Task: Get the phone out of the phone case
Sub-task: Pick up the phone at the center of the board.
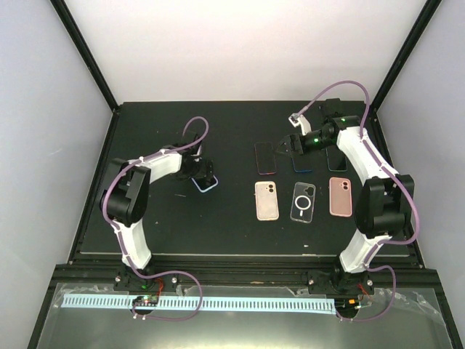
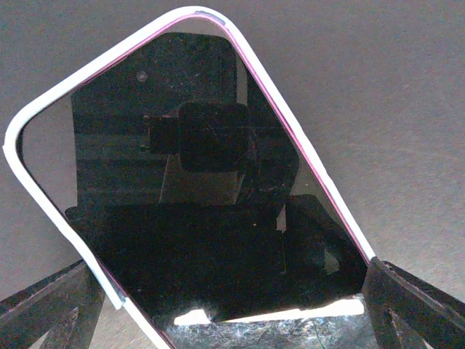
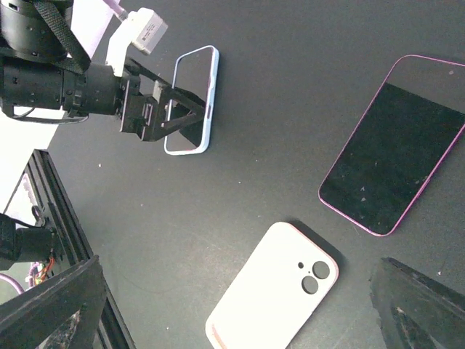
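The phone in its white case [image 2: 182, 182] lies screen up on the black table, left of centre in the top view [image 1: 205, 185]. My left gripper [image 2: 232, 298] hangs low over it and is open, one finger [image 2: 51, 305] off each long side of the case's near end. The right wrist view also shows that phone [image 3: 192, 102] with the left gripper [image 3: 163, 113] astride it. My right gripper [image 1: 288, 144] hovers open and empty at the back right, above the row of bare phones.
Three bare phones lie in a row at the back right, one pink-edged [image 3: 396, 145] [image 1: 265, 158]. In front of them lie three empty cases: pale pink [image 1: 267, 200], clear with a ring [image 1: 303, 201], and pink [image 1: 340, 196]. Black frame posts bound the table.
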`<control>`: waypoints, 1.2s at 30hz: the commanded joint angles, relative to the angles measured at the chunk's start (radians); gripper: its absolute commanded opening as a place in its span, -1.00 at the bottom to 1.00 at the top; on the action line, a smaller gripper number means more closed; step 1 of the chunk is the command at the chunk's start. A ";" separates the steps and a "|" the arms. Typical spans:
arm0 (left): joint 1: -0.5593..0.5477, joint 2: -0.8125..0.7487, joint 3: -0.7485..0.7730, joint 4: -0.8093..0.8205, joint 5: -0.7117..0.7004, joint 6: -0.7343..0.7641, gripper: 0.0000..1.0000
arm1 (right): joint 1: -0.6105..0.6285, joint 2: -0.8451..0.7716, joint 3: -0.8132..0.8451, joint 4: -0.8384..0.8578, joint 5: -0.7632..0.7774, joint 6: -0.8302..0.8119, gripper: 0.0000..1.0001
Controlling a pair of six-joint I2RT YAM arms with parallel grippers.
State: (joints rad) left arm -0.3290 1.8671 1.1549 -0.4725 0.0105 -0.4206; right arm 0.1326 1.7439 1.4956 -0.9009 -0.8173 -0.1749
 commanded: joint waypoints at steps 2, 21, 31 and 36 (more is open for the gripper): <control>-0.052 0.052 0.077 0.029 -0.010 0.079 0.98 | -0.007 0.000 0.024 0.001 -0.025 -0.005 1.00; -0.051 0.087 0.160 0.053 0.166 -0.010 0.98 | -0.007 -0.003 -0.012 0.020 -0.076 0.015 1.00; -0.125 0.186 0.282 -0.040 -0.021 0.092 0.98 | -0.010 0.001 -0.018 0.030 -0.092 0.025 1.00; -0.145 0.267 0.393 -0.143 -0.107 0.122 0.98 | -0.015 0.000 -0.022 0.028 -0.094 0.025 1.00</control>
State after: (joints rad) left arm -0.4580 2.0720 1.4471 -0.5228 -0.0063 -0.3435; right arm 0.1287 1.7462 1.4818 -0.8898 -0.8864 -0.1513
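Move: The left hand is low over the blue-cased phone, open fingers astride it: its middle lies about 1 cm ahead of the hand point, centred left-to-right and some 1 cm below. From the left hand, the pink-rimmed phone lies about 25 cm to the right and 6 cm ahead; the beige case is 25 cm right and 11 cm back. For the right hand, the blue-cased phone is roughly 28 cm left, 2 cm ahead and 18 cm below. Rightward and somewhat forward, nearly level over the board, the left hand travels about 8 cm right and 4 cm forward towards the pink-rimmed phone, turning some 10 degrees clockwise. Its fingers stay wide open and astride the blue-cased phone, the left finger keeping against the case's left edge and pushing it along rather than pinching it. ##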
